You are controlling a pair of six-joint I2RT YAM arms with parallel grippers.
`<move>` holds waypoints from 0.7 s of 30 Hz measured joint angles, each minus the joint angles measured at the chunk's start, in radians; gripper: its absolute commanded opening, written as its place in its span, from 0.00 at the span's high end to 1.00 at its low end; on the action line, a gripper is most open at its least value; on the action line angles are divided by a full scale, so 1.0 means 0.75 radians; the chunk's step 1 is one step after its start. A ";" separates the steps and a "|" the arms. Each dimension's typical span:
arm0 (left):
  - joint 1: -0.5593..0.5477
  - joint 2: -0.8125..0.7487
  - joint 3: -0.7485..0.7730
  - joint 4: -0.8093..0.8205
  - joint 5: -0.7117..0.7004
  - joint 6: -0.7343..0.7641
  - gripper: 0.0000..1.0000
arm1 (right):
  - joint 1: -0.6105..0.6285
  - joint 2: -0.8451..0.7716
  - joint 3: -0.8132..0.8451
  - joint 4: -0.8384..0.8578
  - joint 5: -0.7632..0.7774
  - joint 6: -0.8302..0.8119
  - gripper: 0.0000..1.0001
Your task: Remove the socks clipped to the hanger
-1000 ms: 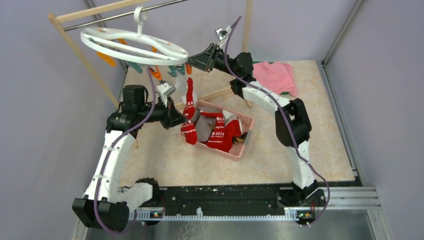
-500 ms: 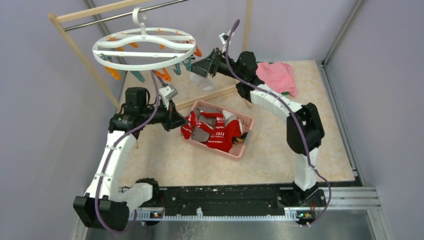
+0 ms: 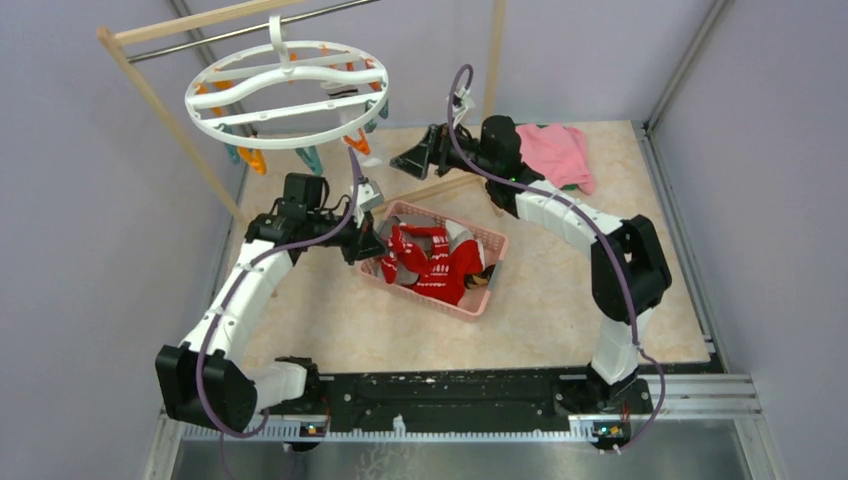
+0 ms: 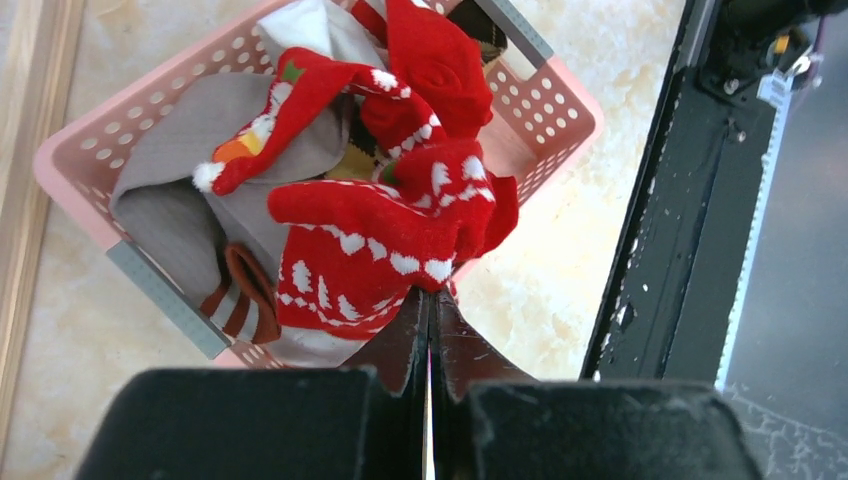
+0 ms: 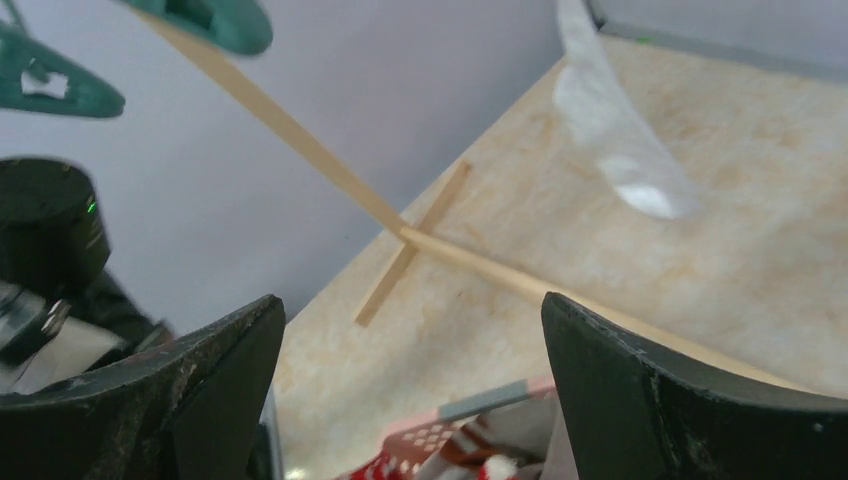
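The white hanger point(image 3: 285, 72) hangs from the rack bar at the upper left, with orange and teal clips point(image 3: 255, 160) dangling below its ring. My left gripper point(image 3: 372, 245) is at the left end of the pink basket point(image 3: 492, 268). It is shut on the edge of a red sock with a white pattern point(image 4: 370, 245), which droops over the basket point(image 4: 560, 95). Grey, brown-striped and other red socks point(image 4: 180, 190) lie inside. My right gripper point(image 3: 408, 160) hovers open and empty point(image 5: 410, 305) below the hanger's right side, behind the basket.
The wooden rack's slanted post point(image 3: 165, 115) and floor foot point(image 5: 410, 245) stand behind the basket. A pink cloth point(image 3: 550, 150) lies at the back right. A blurred white shape point(image 5: 610, 130) hangs in the right wrist view. I cannot tell what it is.
The red sock came off its clip, and my left gripper carried it right, over the basket. My right gripper opened and dropped away from the hanger, which swung and levelled.
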 measured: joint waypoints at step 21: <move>-0.425 0.127 -0.034 0.297 -0.260 0.200 1.00 | -0.021 -0.264 -0.430 -0.031 0.302 -0.221 0.05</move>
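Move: The red sock already in my left fingers goes to the pink basket, its middle about 10 cm to the right, 2 cm ahead and 17 cm below. The grey socks in its near end lie some 3 cm to the right and 4 cm ahead; the red pile lies about 12 cm to the right and 1 cm ahead. From my empty right hand, the white sock still clipped to the hanger is roughly 10 cm ahead and 8 cm to the left, about level. My left hand keeps its fingers shut on the red sock, sinks about 3 cm, then carries it some 7 cm to the right over the basket, swinging roughly 15 degrees clockwise. Fingers still wide open and empty, my right hand pokes forward about 6 cm, draws back while dropping some 9, then backs off rightward from the hanger, rising a little at the end. ##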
